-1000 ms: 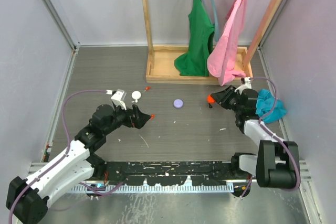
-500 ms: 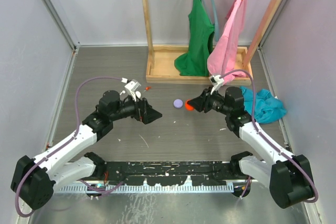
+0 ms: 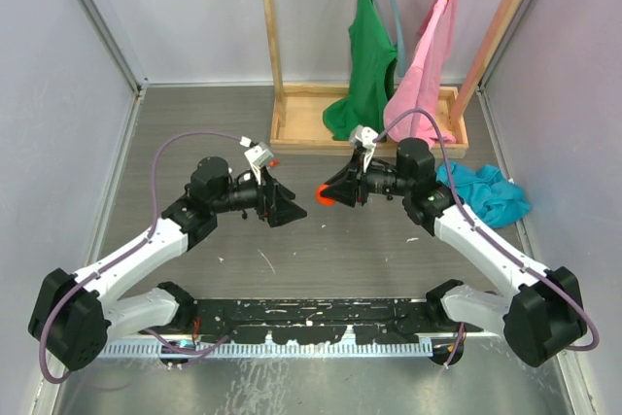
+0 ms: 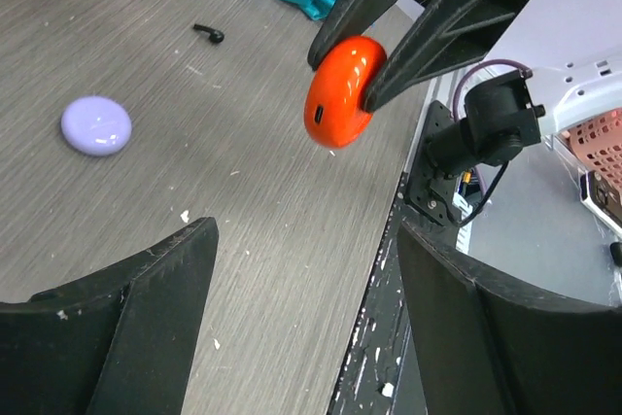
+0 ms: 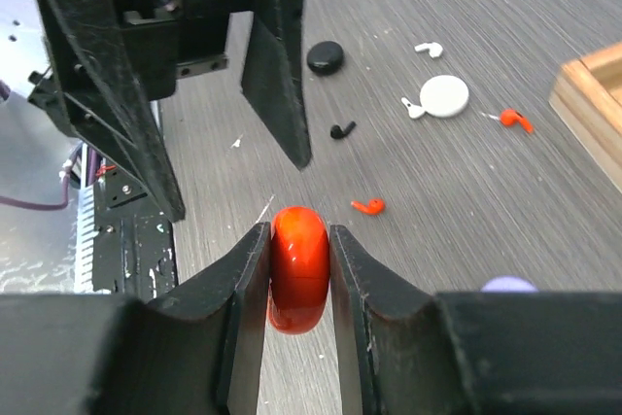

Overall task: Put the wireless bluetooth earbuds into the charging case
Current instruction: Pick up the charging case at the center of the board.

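A glossy red charging case [image 5: 299, 264] is clamped on edge between my right gripper's [image 5: 299, 240] fingers, held above the table at mid-scene [image 3: 322, 195]. It looks closed. My left gripper [image 3: 290, 209] faces it from the left, open and empty, its fingers [image 4: 146, 318] apart on either side of bare table. Earbuds lie loose on the table: a red one [image 5: 367, 206] just beyond the case, another red one [image 5: 515, 121], a black one [image 5: 341, 129] and two white ones [image 5: 428, 48] near a round white case [image 5: 444, 95].
A lilac case [image 4: 96, 125] and a black earbud [image 4: 208, 34] lie beyond the red case. A black case [image 5: 326, 56] sits farther off. A wooden rack [image 3: 292, 133] with green and pink garments stands at the back, and a teal cloth [image 3: 491, 196] lies at the right.
Both arms have swung in toward the table's middle. The right gripper carried the red case leftward, and the left gripper moved right to face it, its jaws narrowing a little.
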Available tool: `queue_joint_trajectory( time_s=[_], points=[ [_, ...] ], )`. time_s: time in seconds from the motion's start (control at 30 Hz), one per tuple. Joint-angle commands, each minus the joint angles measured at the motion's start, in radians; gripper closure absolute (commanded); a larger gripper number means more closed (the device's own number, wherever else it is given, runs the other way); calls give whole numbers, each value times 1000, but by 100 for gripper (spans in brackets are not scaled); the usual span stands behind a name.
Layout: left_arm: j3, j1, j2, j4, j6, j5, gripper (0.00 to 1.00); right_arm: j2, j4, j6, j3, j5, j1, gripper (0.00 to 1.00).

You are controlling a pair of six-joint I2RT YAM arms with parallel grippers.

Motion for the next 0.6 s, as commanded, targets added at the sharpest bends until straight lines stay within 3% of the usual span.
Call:
queue_joint_trajectory(
  time_s=[0.0, 0.23, 0.57],
  points=[
    [54, -2, 25, 120, 54, 103, 25, 21, -85, -123, 104, -76, 37, 83],
    [63, -1, 94, 211, 61, 205, 31, 49, -164, -193, 171, -95, 84, 83],
    [74, -1, 145, 280, 56, 287, 51, 85, -196, -222, 204, -98, 123, 83]
  ],
)
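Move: The red charging case, already pinched in the right fingertips, is about 7 cm to the left hand's right, 3 cm ahead and some 2 cm higher; those left fingers are what the right hand carries it to, roughly 8 cm to its left, 3 cm back and 2 cm lower. Some 16 cm beneath the left hand, on the board, the purple case lies about 10 cm ahead and 9 cm right, and a loose red earbud 4 cm ahead and 4 cm left. The red charging case is brought in by the right hand about 4 cm to the left and back, its grip unchanged, while the wrist turns some 15 degrees counter-clockwise. To meet it, the left hand eases about 2.5 cm right, slightly back, turning a similar amount clockwise and narrowing its wide-open fingers to about half open around the case's free end, with no clear touch yet. ##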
